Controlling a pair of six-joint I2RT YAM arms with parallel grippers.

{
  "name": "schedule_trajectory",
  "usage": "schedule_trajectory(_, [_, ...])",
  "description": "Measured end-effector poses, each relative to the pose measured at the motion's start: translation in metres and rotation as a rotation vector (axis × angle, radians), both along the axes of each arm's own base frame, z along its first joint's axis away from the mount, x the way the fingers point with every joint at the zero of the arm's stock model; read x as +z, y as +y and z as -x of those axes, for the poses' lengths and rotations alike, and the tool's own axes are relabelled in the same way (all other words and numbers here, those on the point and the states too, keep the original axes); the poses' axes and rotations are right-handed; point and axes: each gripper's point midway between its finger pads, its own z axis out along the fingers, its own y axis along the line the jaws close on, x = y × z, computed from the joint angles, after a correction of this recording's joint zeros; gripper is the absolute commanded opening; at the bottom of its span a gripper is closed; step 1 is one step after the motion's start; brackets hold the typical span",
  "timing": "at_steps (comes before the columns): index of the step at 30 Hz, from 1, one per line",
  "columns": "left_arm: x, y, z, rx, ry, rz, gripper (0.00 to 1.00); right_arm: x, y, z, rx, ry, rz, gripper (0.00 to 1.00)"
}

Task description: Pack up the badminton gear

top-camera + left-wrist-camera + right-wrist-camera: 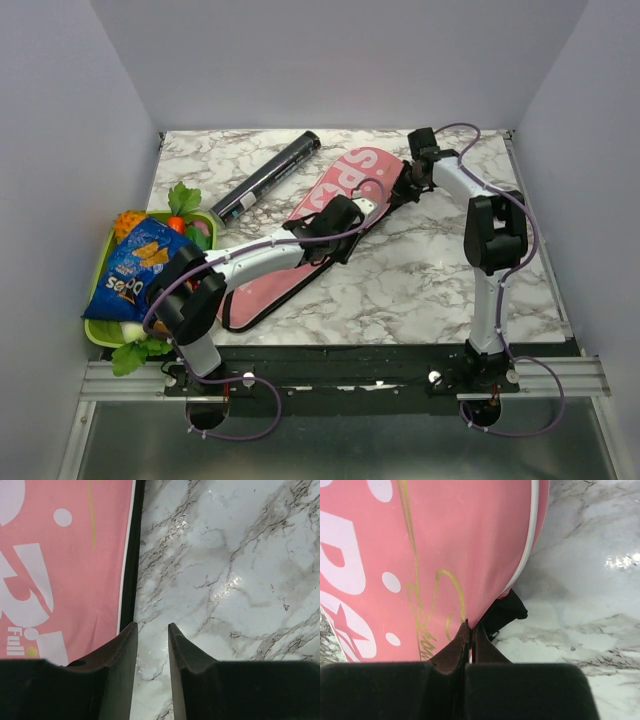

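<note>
The pink bag point(300, 255) lettered in white lies diagonally across the marble table point(430, 270), its wide end at the far right. My left gripper point(347, 214) hovers by the bag's right edge. In the left wrist view it point(152, 626) stands open over bare marble, with the bag point(65, 565) and its black zip edge just to the left. My right gripper point(402, 186) is at the bag's wide far end. There it point(470, 625) is shut on the rim of the bag point(445, 540), beside a black strap point(506, 611). A long black tube point(266, 177) lies behind the bag.
A green tray point(100, 333) of toy fruit sits at the table's left edge with a blue snack packet point(135, 272) lying on top of it. Grey walls close in the left, back and right sides. Both arm bases stand on the near rail.
</note>
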Motion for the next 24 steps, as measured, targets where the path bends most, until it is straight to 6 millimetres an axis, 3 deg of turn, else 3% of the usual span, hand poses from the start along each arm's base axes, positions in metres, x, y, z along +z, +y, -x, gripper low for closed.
schedule_trajectory(4, [0.002,-0.009,0.005,-0.006,-0.054,-0.047,0.55,0.015,-0.001,0.006,0.035,-0.019,0.003,0.01])
schedule_trajectory(14, [0.017,-0.009,0.0,0.042,-0.285,-0.199,0.83,0.065,0.001,0.021,0.117,-0.099,-0.017,0.01])
schedule_trajectory(15, [0.019,-0.01,0.001,0.039,-0.302,-0.208,0.99,0.068,0.001,0.023,0.122,-0.102,-0.018,0.01])
schedule_trajectory(24, [0.031,-0.012,0.001,0.048,-0.407,-0.267,0.99,0.086,0.004,0.038,0.157,-0.114,-0.042,0.01])
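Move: The bag's black-zipped near edge passes about 4 cm ahead and 3 cm left of the left hand, some 8 cm lower. The shuttlecock tube lies roughly 22 cm ahead and 22 cm left of it, also lower. The right hand already pinches the bag's edge by its black tab; the middle of the pink bag lies about 12 cm back and 26 cm left of it, some 3 cm lower. Up some 8.5 cm and then increasingly back, about 4 cm in all, the right hand draws the bag's edge with its shut fingers still pinching it by the black tab. The left hand, holding nothing, rises about 3 cm, spreads its fingers from partly open to fully wide and swings the tips forward and left over the zipped edge, without touching it. ##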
